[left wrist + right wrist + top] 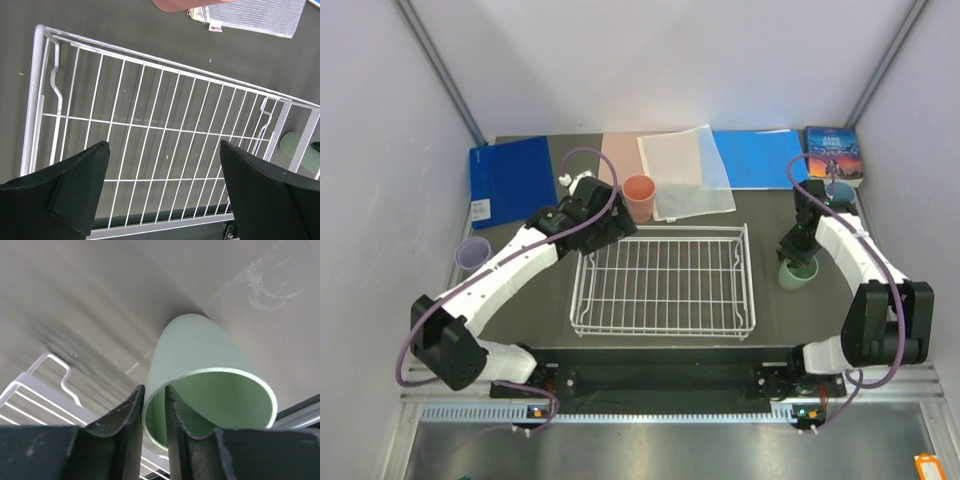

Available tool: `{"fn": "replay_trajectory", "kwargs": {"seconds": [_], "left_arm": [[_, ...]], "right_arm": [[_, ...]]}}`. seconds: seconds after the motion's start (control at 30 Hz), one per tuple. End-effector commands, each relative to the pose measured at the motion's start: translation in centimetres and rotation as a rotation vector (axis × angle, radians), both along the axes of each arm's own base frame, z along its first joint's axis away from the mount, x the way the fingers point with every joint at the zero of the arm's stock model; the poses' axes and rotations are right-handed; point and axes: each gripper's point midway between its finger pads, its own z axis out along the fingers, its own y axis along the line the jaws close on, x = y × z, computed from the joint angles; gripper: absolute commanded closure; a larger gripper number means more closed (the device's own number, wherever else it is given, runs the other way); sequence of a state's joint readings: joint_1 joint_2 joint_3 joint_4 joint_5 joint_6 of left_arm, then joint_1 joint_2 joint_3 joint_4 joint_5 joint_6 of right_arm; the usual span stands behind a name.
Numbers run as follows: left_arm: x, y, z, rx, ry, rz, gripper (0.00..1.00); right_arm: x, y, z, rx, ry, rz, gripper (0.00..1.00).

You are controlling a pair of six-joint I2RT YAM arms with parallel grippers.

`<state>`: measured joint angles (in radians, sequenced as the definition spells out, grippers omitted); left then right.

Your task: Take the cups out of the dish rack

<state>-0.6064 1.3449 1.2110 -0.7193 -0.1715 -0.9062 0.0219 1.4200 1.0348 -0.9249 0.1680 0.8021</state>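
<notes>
The white wire dish rack (665, 330) lies in the middle of the table with nothing in it. A pale green cup (798, 276) stands upright to the right of the rack. My right gripper (798, 252) straddles its rim, one finger inside and one outside, narrowly open with a slit beside the wall (155, 390). The salmon cup (639, 198) stands behind the rack's far left corner. A lavender cup (473, 253) is at the left edge. A light blue cup (840, 190) peeks out behind the right arm. My left gripper (603, 228) hovers wide open over the rack (165, 145).
Along the back lie a blue folder (512, 180), a pinkish sheet (618, 155), a white mesh bag (685, 172), a second blue folder (755, 158) and a book (833, 153). White walls close in on both sides.
</notes>
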Motion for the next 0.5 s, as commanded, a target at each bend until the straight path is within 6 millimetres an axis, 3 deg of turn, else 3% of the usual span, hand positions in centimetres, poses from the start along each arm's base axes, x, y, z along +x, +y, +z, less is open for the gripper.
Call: {"fn": "replay_trajectory", "kwargs": {"seconds": [0.0, 0.1, 0.23, 0.33, 0.37, 0.4, 0.43, 0.47], "left_arm": [[1.0, -1.0, 1.9, -0.037, -0.049, -0.031, 0.04], [1.1, -1.0, 2.3, -0.034, -0.068, -0.038, 0.04], [1.4, 0.2, 3.4, -0.007, -0.125, -0.007, 0.02], [1.5, 1.1, 4.1, 0.033, -0.161, -0.002, 0.01], [1.6, 1.3, 4.1, 0.052, -0.165, -0.002, 0.01], [1.6, 1.6, 4.1, 0.069, -0.166, 0.001, 0.01], [1.4, 2.1, 3.6, 0.110, -0.149, -0.007, 0.01], [1.4, 2.2, 3.2, 0.134, -0.140, -0.017, 0.01]], "right_arm": [[1.1, -0.7, 3.6, -0.026, -0.136, 0.003, 0.73], [2.5, -0.7, 7.7, -0.043, -0.307, 0.018, 0.63], [3.3, -0.6, 13.3, -0.072, -0.425, 0.049, 0.57], [4.1, 1.0, 18.8, -0.084, -0.602, 0.131, 0.51], [3.9, 2.6, 19.9, -0.079, -0.658, 0.187, 0.47], [4.1, 2.9, 23.1, -0.108, -0.805, 0.205, 0.31], [3.9, 3.6, 24.2, -0.120, -0.868, 0.229, 0.24], [3.3, 5.4, 23.8, -0.118, -0.894, 0.287, 0.17]]}}
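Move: The green cup already stands mouth up on the counter. My right fingers, slightly parted, still straddle its rim wall, so the cup's middle lies about 3 cm back, 2 cm to the right and 4 cm below. The blue cup stands some 12 cm ahead of this hand and 10 cm right; the empty rack's middle is roughly 28 cm left and 4 cm back. From my left hand the green cup is about 37 cm right, 9 cm back and 14 cm lower. I draw my right fingers up out of the green cup, slowly at first and then fast, climbing about 18 cm while opening them well wider. Later in the rise the hand also drifts some 4 cm forward and a little left, and the wrist tips up about 35 degrees so the fingers swing from pointing down towards pointing forward. ##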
